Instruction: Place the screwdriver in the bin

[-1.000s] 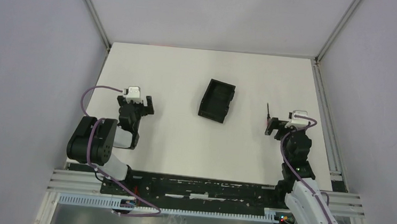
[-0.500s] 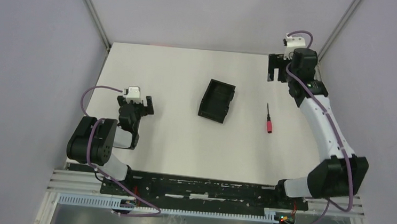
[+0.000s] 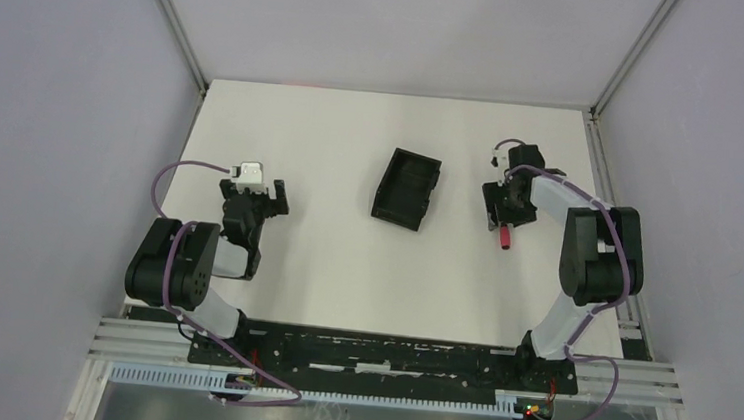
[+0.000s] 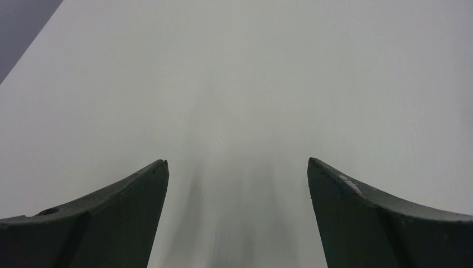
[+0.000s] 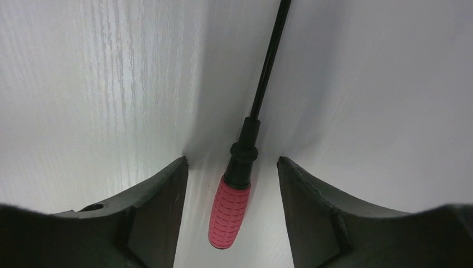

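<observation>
The screwdriver (image 5: 230, 209), with a red ribbed handle and a thin dark shaft, lies flat on the white table. In the right wrist view its handle and black collar lie between my right gripper's (image 5: 232, 162) open fingers, with a gap on each side. In the top view the right gripper (image 3: 504, 218) covers the shaft and only the red handle (image 3: 505, 239) shows. The black open-top bin (image 3: 407, 189) stands empty left of it at the table's middle. My left gripper (image 3: 270, 200) is open and empty at the left, and shows only bare table in its wrist view (image 4: 237, 162).
The white table (image 3: 323, 266) has metal frame posts at its back corners and a rail (image 3: 612, 229) along its right edge. Grey walls surround it on three sides.
My right arm has swung from the back right corner down over the screwdriver, its fingers now straddling the handle. The screwdriver, bin and left arm have not moved.
</observation>
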Controlling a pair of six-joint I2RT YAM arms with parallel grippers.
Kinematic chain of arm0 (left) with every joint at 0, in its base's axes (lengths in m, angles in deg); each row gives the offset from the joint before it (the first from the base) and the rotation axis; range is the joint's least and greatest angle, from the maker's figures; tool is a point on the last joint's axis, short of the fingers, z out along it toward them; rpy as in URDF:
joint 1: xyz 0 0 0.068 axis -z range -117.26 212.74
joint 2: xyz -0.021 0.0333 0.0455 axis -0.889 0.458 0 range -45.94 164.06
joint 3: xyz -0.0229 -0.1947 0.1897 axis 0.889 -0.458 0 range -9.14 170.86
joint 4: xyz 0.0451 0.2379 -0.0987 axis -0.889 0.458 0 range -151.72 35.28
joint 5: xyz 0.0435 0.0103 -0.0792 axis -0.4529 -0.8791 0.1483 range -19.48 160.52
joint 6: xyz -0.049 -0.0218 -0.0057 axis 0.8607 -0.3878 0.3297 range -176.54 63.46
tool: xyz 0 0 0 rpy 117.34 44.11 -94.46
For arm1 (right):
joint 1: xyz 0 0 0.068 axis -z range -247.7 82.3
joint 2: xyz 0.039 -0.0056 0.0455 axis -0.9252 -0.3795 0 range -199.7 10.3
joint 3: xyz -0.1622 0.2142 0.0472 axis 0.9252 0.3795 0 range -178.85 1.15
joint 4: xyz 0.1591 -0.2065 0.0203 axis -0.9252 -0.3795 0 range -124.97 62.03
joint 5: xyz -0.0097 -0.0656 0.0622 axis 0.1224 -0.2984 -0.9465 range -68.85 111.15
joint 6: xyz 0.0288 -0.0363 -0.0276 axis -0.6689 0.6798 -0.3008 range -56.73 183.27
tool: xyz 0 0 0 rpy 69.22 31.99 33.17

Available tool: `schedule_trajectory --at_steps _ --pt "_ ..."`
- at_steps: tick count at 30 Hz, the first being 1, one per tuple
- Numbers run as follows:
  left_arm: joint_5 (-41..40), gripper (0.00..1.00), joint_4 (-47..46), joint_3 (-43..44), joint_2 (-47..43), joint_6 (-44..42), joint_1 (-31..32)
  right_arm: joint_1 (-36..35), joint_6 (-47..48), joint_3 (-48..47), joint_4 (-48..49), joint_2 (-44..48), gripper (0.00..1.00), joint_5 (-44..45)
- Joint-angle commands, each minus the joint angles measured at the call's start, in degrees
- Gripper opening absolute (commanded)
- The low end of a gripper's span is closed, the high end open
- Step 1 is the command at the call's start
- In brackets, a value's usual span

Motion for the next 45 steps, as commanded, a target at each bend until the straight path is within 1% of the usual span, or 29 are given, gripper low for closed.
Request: schedule_trajectory --at_steps 1,4,5,7,10,13,16,18,20,22,23,26,30,33,36,41,45 --pt "0.44 1.0 -1.53 0.17 -1.0 0.85 -0.2 0.76 -0.3 1.54 2.63 -0.14 0.59 -0.1" --pt "0.45 1.0 -1.56 0.17 -1.03 0.85 -0.17 1.18 -0.13 1.6 1.82 -0.81 0.3 -0.65" --pt "0.46 1.0 -1.52 0.17 -1.01 0.86 -0.18 1.28 0.0 0.86 1.06 -0.97 0.18 -0.65" --pt "0.47 1.0 -1.52 0.17 -1.03 0.85 -0.23 1.3 0.31 -1.64 -1.44 -0.75 0.0 -2.34" --pt "0.46 1.0 -1.54 0.17 -1.03 0.85 -0.22 1.34 0.65 -7.61 -6.72 0.67 0.0 -4.29" --pt "0.44 1.0 -1.56 0.17 -1.03 0.85 -0.2 1.34 0.75 -16.28 -13.94 2.18 0.0 -6.6" --pt "0.48 1.0 -1.49 0.17 -1.03 0.85 -0.17 1.27 -0.13 -25.24 -20.8 2.23 0.0 -6.75" --pt "0.43 1.0 -1.56 0.17 -1.03 0.85 -0.15 1.27 -1.12 -29.37 -23.65 2.26 0.0 -6.59" --pt "0.5 1.0 -1.54 0.17 -1.03 0.89 -0.18 1.33 -2.45 -31.21 -24.22 2.79 0.0 -6.56" --pt "0.45 1.0 -1.56 0.17 -1.03 0.85 -0.2 1.2 -2.85 -31.12 -23.14 3.46 0.0 -7.55" --pt "0.46 1.0 -1.5 0.17 -1.03 0.85 -0.16 1.02 -4.82 -30.57 -21.95 3.92 0.0 -8.47" --pt "0.46 1.0 -1.56 0.17 -1.03 0.85 -0.19 -1.96 -9.01 -27.38 -15.81 5.94 0.0 -10.09" --pt "0.42 1.0 -1.49 0.17 -1.03 0.85 -0.17 -11.78 -15.17 -24.11 -4.19 7.21 0.0 -10.9" --pt "0.45 1.0 -1.5 0.17 -1.03 0.85 -0.23 -18.25 -18.17 -25.25 1.34 4.97 0.0 -9.55" --pt "0.44 1.0 -1.55 0.17 -1.03 0.85 -0.2 -22.89 -18.67 -28.12 3.26 1.06 0.0 -4.88" --pt "0.46 1.0 -1.52 0.17 -1.03 0.89 -0.19 -25.54 -18.58 -27.81 6.85 -3.29 0.0 0.6" --pt "0.48 1.0 -1.54 0.17 -1.03 0.86 -0.18 -27.03 -17.53 -27.25 8.64 -6.91 0.0 1.44"
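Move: The right hand is already down at the table, its part-open fingers straddling the screwdriver around the top of the handle. The screwdriver's middle is about 2 cm ahead, neither left nor right, and some 1 cm below the hand point. The bin's middle lies roughly 23 cm to the left and 7 cm farther out, at about the same height. From the idle left hand, the screwdriver is about 58 cm to the right, roughly level fore-and-aft, and 6 cm lower. The right fingers close on the screwdriver near the top of its handle and keep hold as the hand lifts about 16 cm, reaching forward as it rises. The hand then sweeps some 20 cm left to above the bin, its fingertips tilting forward and left, and finally eases forward and sinks about 3 cm over the bin. ##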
